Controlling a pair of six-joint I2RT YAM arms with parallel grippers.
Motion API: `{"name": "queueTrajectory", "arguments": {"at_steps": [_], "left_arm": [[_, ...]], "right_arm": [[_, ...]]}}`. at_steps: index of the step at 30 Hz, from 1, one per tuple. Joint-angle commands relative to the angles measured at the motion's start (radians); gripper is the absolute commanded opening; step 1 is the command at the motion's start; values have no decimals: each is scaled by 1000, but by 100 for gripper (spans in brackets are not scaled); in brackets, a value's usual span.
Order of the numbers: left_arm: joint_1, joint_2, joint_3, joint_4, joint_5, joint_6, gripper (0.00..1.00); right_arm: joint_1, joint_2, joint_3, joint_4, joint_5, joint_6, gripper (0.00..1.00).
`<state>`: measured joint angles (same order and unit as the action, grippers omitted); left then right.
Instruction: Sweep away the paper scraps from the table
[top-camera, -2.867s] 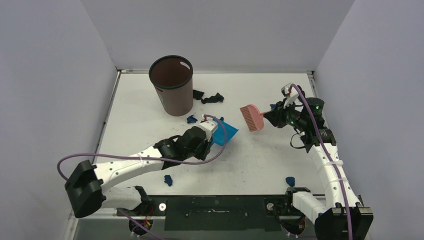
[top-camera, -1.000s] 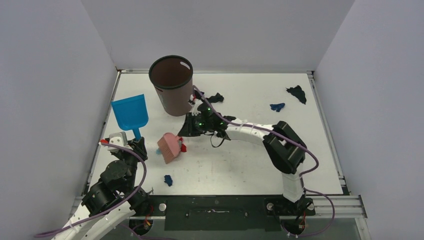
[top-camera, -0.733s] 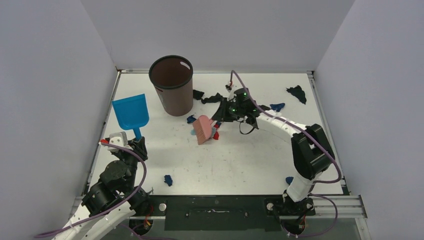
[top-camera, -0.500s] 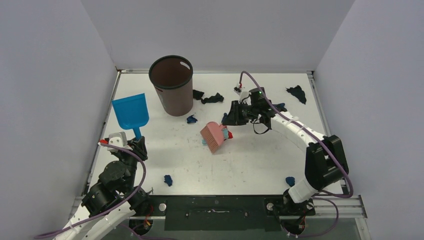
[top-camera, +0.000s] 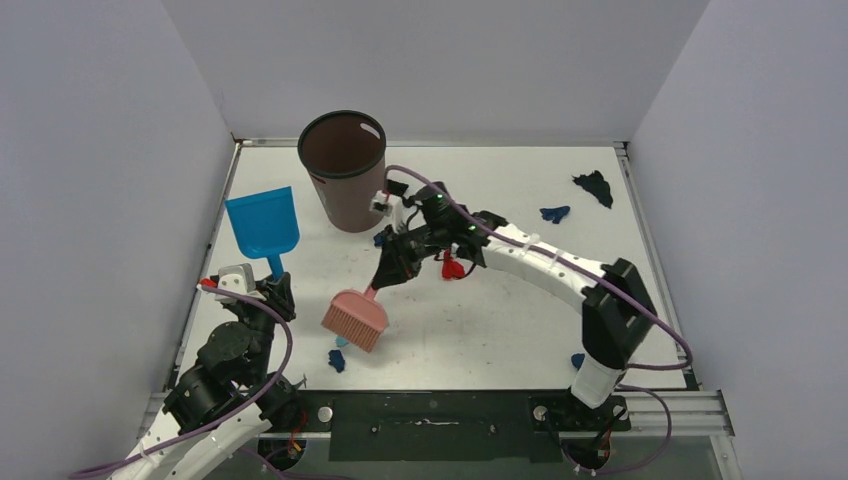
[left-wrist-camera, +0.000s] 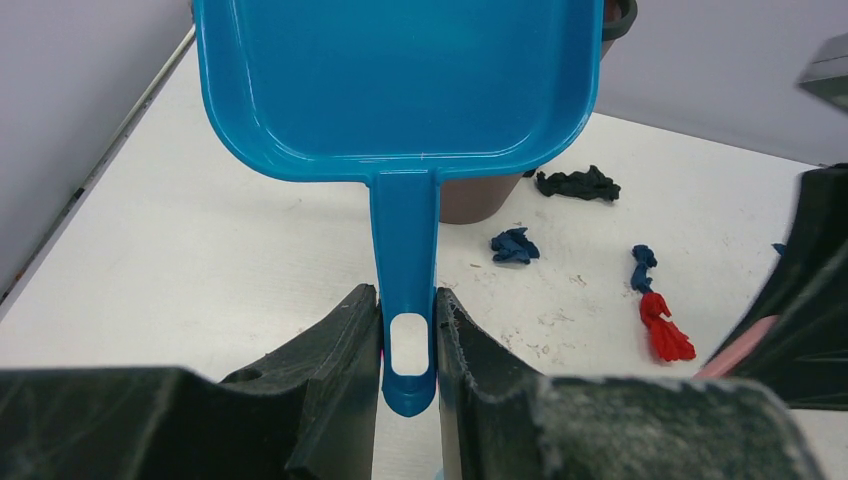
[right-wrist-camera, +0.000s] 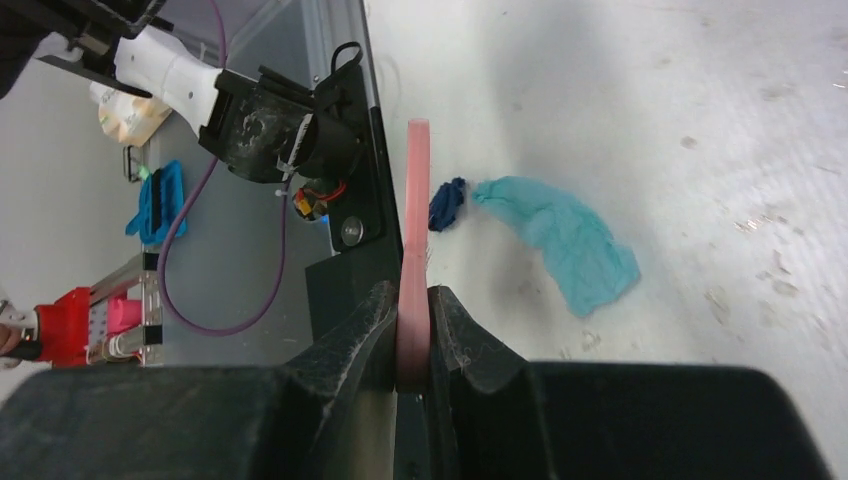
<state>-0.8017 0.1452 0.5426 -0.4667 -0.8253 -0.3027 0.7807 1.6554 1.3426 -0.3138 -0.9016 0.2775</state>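
Dark blue and black paper scraps lie scattered on the white table (top-camera: 520, 320): one at the front (top-camera: 336, 360), one by the bin (top-camera: 381, 238), two at the back right (top-camera: 555, 213) (top-camera: 595, 186), one at the front right (top-camera: 580, 360). My right gripper (top-camera: 385, 278) is shut on the pink brush (top-camera: 355, 318), whose head sits just behind the front scrap (right-wrist-camera: 447, 203). My left gripper (top-camera: 270, 287) is shut on the handle of the blue dustpan (top-camera: 262, 222), at the left. The left wrist view shows more scraps (left-wrist-camera: 514, 244) (left-wrist-camera: 578, 183).
A dark brown bin (top-camera: 344, 168) stands at the back left. A red scrap (top-camera: 452, 266) lies mid-table and a light teal scrap (right-wrist-camera: 565, 240) lies beside the brush head. The right arm stretches across the middle of the table. Walls close in three sides.
My right arm has swung the pink brush from mid-table to the front left, near the front dark blue scrap. The left arm and dustpan have moved up and to the left.
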Motion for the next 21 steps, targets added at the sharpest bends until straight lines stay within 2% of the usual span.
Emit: {"name": "queueTrajectory", "arguments": {"at_steps": [1,8,11,14,17,21], "left_arm": [[8,5,6,42,6,8,0],[9,20,7,41,4,11,0],[9,21,8,42,7,16,0],[9,30,10,45,15,23,0],[9,50,14,45,26,25,0],[9,65,25,54,52,62,0]], "right_arm": [[89,136,134,-13,-47,14,5],[195,313,248,-42,-26,61,5],[186,329,264,-99,165,81,5],[122,311,232,-112,311,128,5],[30,288,171,-103,320,180,5],[-78,235,75,-91,307,171,5]]}}
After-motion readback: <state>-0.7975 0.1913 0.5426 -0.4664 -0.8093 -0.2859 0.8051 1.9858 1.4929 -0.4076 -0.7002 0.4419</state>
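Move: The right hand holds the brush. The light-blue scrap lies about 8 cm to the hand's left, 4 cm back and some 19 cm below; the small dark-blue scrap about 11 cm left and 10 cm back, as low. The red scrap is roughly 12 cm ahead and 13 cm right. From the left hand, which holds the dustpan, the light-blue scrap is about 12 cm right, 2 cm back and 21 cm below. Right hand lowers the held brush some 10 cm, first back-left, then sweeps both scraps about 9 cm forward and right. ##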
